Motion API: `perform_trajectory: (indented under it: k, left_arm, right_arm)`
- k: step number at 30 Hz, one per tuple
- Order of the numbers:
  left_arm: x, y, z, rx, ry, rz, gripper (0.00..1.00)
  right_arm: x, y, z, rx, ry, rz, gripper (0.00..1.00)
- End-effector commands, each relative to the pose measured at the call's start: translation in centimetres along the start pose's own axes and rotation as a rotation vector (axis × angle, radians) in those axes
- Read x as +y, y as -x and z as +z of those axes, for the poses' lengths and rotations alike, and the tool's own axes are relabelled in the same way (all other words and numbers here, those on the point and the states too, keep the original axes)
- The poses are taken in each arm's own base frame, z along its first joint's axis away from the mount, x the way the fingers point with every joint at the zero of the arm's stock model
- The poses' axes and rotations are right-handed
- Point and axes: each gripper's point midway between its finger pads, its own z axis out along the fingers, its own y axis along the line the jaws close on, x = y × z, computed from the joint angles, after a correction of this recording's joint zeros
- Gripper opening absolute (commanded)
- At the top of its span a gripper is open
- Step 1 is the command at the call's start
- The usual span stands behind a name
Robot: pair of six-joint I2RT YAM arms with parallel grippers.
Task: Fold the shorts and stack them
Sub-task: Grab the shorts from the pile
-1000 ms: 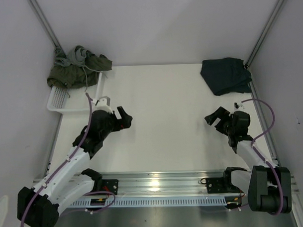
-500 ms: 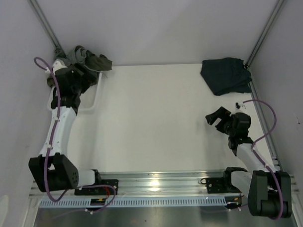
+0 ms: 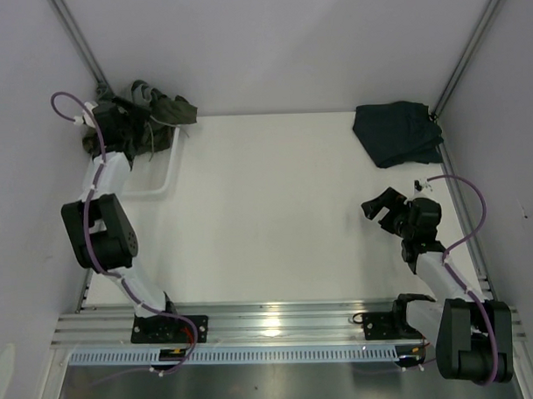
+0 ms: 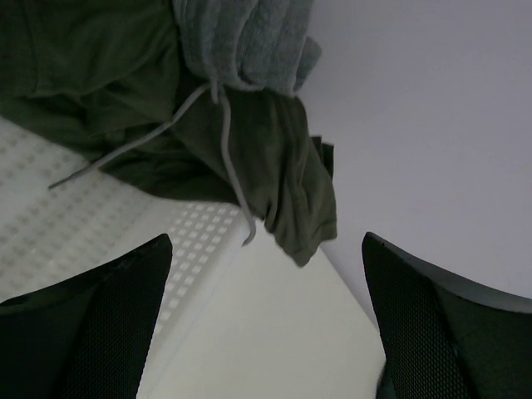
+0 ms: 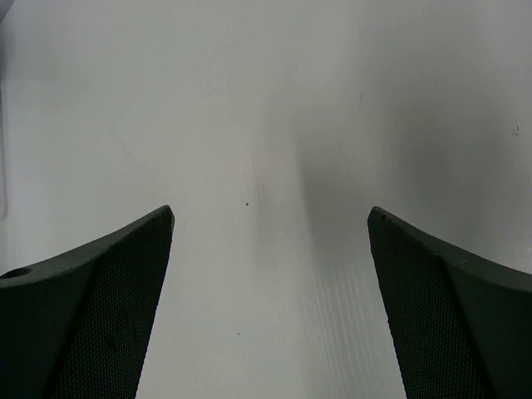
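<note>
The olive green shorts (image 3: pixel 171 109) lie crumpled over the far end of the white mesh basket (image 3: pixel 165 178) in the far left corner. The light grey shorts (image 3: pixel 140 92) are bunched on top of them. My left gripper (image 3: pixel 138 134) hovers open just short of this heap. In the left wrist view the olive shorts (image 4: pixel 274 166) and the grey shorts (image 4: pixel 241 41) hang ahead of the gripper (image 4: pixel 266 241), which holds nothing. The dark navy shorts (image 3: pixel 397 132) lie folded at the far right. My right gripper (image 3: pixel 380 204) stands open over bare table, empty (image 5: pixel 270 212).
A grey drawstring (image 4: pixel 224 141) dangles from the grey shorts across the olive cloth. The basket's mesh floor (image 4: pixel 50 224) shows under the left finger. Walls close in on the left, far and right sides. The metal rail (image 3: pixel 271 322) runs along the near edge.
My left arm has swung from the left middle of the table up to the far left corner, over the basket and the shorts. The right arm has hardly moved.
</note>
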Motion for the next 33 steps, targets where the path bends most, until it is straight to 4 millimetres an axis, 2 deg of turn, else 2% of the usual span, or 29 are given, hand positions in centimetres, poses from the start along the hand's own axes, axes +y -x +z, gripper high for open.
perform_trajectory:
  k: [1,4,5,6,7,9,11,12,14,15,16,19,20,22,23,24,26,27,28,29,30,33]
  left_arm:
    - [-2.4,3.3,3.5,-0.119,-0.054,-0.073,0.97]
    - [-3.1,4.6,5.8,-0.163,-0.054,-0.096,0.99]
    - [-2.7,4.6,7.6,-0.168,-0.046,-0.096,0.99]
    - [-2.3,4.6,8.5,-0.167,-0.025,-0.101,0.99]
    - [-2.7,5.1,9.1,-0.173,-0.026,-0.105,0.99]
    - [-1.9,4.5,11.8,-0.160,-0.017,-0.118,0.99]
    - [-2.9,5.5,13.0,-0.170,-0.025,-0.159,0.98]
    - [-1.2,4.2,14.8,-0.148,0.000,-0.169,0.98]
    - [-2.9,5.2,15.7,-0.169,-0.062,-0.193,0.95]
    - [-1.3,4.0,17.0,-0.149,-0.033,-0.203,0.94]
    - [-1.7,4.5,17.2,-0.152,-0.036,-0.233,0.93]
    - [-0.6,3.6,18.4,-0.132,-0.045,-0.278,0.71]
    - [-1.5,4.2,18.4,-0.150,-0.095,-0.285,0.46]
    - [-2.1,4.5,18.2,-0.146,-0.120,-0.282,0.20]
    - [-2.4,4.7,18.0,-0.148,-0.127,-0.266,0.00]
    - [-3.2,5.3,17.5,-0.160,-0.141,-0.249,0.00]
    - [-6.3,8.5,14.5,-0.236,-0.181,-0.186,0.00]
    - [-6.1,8.3,13.9,-0.255,-0.181,-0.170,0.00]
    - [-7.6,9.5,12.4,-0.294,-0.212,-0.156,0.00]
    - [-9.8,11.6,9.3,-0.353,-0.244,-0.139,0.00]
    - [-11.1,12.7,7.9,-0.382,-0.266,-0.129,0.00]
    - [-12.7,13.9,4.9,-0.350,-0.351,-0.268,0.00]
  right_arm:
    - [0.5,0.8,0.2,-0.036,0.023,-0.017,0.99]
    - [0.5,0.7,0.4,-0.032,0.020,-0.020,0.99]
    - [0.5,0.7,0.4,-0.032,0.014,-0.020,1.00]
    - [0.5,0.7,0.4,-0.028,0.015,-0.022,0.99]
    - [0.6,0.8,0.4,-0.031,0.015,-0.021,1.00]
    - [0.6,0.7,0.4,-0.031,0.013,-0.022,0.99]
    - [0.6,0.8,0.4,-0.034,0.013,-0.025,1.00]
    - [0.7,0.7,0.4,-0.033,0.015,-0.025,1.00]
    - [0.7,0.8,0.4,-0.032,0.013,-0.027,0.99]
    - [0.6,0.7,0.4,-0.031,0.010,-0.026,1.00]
    - [0.6,0.7,0.5,-0.029,0.009,-0.025,0.99]
    - [0.6,0.7,0.6,-0.024,0.004,-0.025,0.99]
    - [0.5,0.8,0.6,-0.024,0.000,-0.025,1.00]
    - [0.5,0.7,0.6,-0.025,0.001,-0.026,0.99]
    - [0.5,0.7,0.6,-0.025,-0.001,-0.024,0.99]
    - [0.5,0.7,0.6,-0.025,-0.001,-0.024,1.00]
    - [0.4,0.6,0.7,-0.019,-0.003,-0.024,1.00]
    - [0.4,0.5,0.7,-0.016,-0.004,-0.022,0.99]
    - [0.5,0.6,0.7,-0.018,-0.002,-0.025,0.99]
    - [0.4,0.5,0.8,-0.013,-0.006,-0.022,0.99]
    - [0.4,0.5,0.8,-0.011,-0.005,-0.023,0.99]
    - [0.4,0.6,0.8,-0.010,-0.010,-0.022,0.99]
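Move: The grey shorts on top of the pile lie about 17 cm ahead of the open left hand, some 5 cm to its left and 6 cm lower. The olive shorts under them are centred roughly 8 cm ahead, 2 cm left and 11 cm down, and the white basket's middle is almost straight beneath the hand, 19 cm lower and 2 cm left. From the right hand the grey shorts lie some 40 cm ahead, 70 cm left and 7 cm higher. The left fingers pinch a fold of the grey shorts at the far side of the pile. To get there the hand reaches forward about 17 cm and a little left, sinking some 6 cm mostly towards the end, then shuts fully on the cloth. Keeping hold, it starts lifting about 4 cm and draws back 3 cm. ##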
